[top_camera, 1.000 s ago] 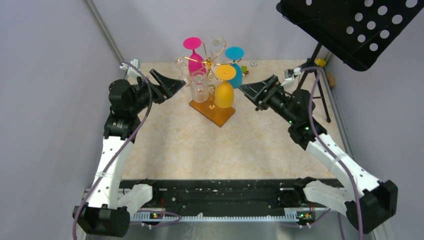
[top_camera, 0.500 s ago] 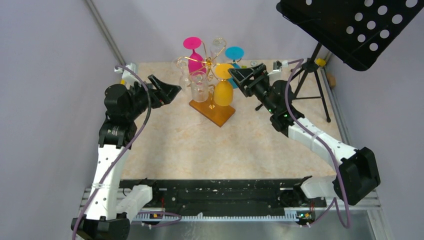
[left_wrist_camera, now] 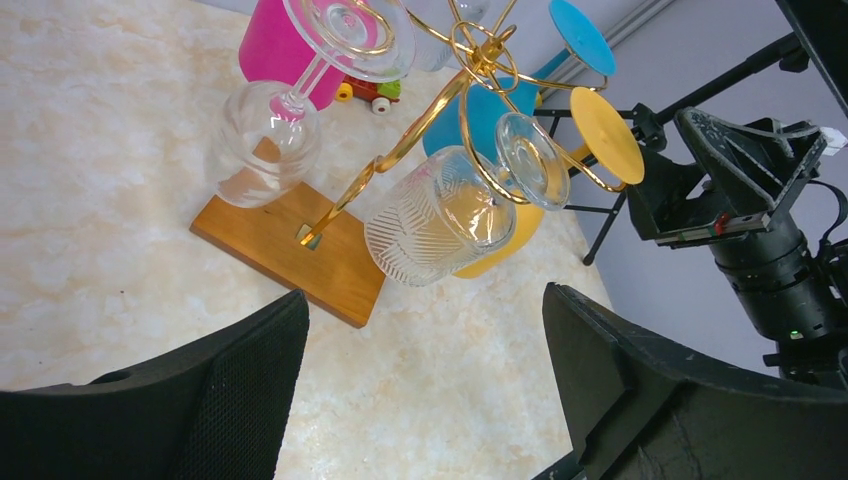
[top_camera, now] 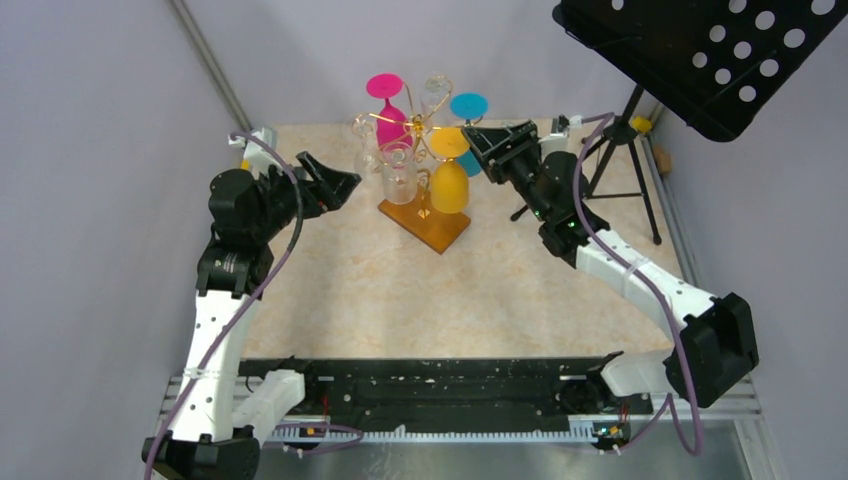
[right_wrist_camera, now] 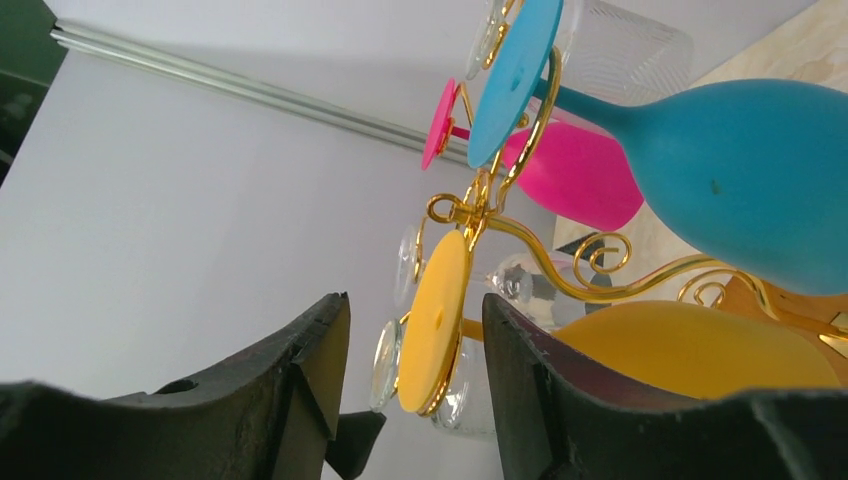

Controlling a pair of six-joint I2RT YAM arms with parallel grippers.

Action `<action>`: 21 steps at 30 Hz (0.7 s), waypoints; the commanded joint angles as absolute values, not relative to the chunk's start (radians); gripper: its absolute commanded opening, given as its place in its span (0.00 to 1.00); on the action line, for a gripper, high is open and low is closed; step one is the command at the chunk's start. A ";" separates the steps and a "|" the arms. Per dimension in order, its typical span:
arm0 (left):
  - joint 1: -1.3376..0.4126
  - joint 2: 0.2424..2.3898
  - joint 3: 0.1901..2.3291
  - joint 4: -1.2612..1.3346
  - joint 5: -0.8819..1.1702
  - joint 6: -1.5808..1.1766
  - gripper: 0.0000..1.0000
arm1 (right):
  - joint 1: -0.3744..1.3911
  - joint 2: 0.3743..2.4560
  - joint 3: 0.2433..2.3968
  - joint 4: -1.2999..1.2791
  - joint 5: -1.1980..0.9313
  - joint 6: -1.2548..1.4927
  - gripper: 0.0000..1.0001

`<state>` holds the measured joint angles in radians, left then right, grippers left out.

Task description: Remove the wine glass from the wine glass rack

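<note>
The wine glass rack (top_camera: 425,222), gold wire on a wooden base, stands at the table's back centre. Pink (top_camera: 385,86), blue (top_camera: 469,105), yellow (top_camera: 448,188) and clear (top_camera: 398,175) wine glasses hang upside down from it. My right gripper (top_camera: 478,143) is at the yellow glass's foot. In the right wrist view the gripper (right_wrist_camera: 415,300) is open, its jaws either side of the yellow foot disc (right_wrist_camera: 432,320) with a gap on both sides. My left gripper (top_camera: 345,180) hangs wide open left of the rack, empty (left_wrist_camera: 425,300), facing the ribbed clear glass (left_wrist_camera: 440,215).
A black music stand (top_camera: 700,50) overhangs the back right corner, and its tripod legs (top_camera: 625,150) stand just behind my right arm. Small toys (left_wrist_camera: 375,90) lie behind the rack. Purple walls close in the table's left, back and right sides.
My right arm swung left to the rack, and its jaws narrowed around the yellow glass's foot. The left arm drew back slightly at first, then held still.
</note>
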<state>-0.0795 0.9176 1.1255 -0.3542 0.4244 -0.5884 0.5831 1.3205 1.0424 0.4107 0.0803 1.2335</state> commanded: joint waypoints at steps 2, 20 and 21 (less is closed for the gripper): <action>-0.083 0.893 1.144 -0.343 0.406 -0.553 0.90 | 0.601 1.334 1.133 0.329 0.126 1.198 0.50; -0.081 0.910 1.135 -0.344 0.412 -0.546 0.90 | 0.629 1.315 1.097 0.346 0.173 1.133 0.18; -0.082 0.912 1.136 -0.344 0.413 -0.546 0.90 | 0.629 1.312 1.097 0.342 0.178 1.133 0.16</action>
<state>-0.0795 0.9119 1.1255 -0.3687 0.4118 -0.5644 0.6144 1.3621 1.1110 0.2863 0.1337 1.1603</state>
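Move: The yellow glass hangs upside down from the rack. Its disc foot, the part to grip, is some 3 cm ahead of the right hand, 4 cm to its left and about 1 cm lower. The blue glass's foot stands about 9 cm ahead and 1 cm left, the rack's hub about 6 cm ahead and 9 cm left, both about level with the hand. From the left hand the yellow foot is roughly 9 cm ahead, 17 cm right, level. The right hand eases down about 2 cm, with some 1 cm forward and left, onto the near right rim of the yellow glass's foot, rolling slightly so that its left side dips. Meanwhile its fingers, one above the disc and one below, close from about half open to nearly shut and pinch the rim between their tips. ##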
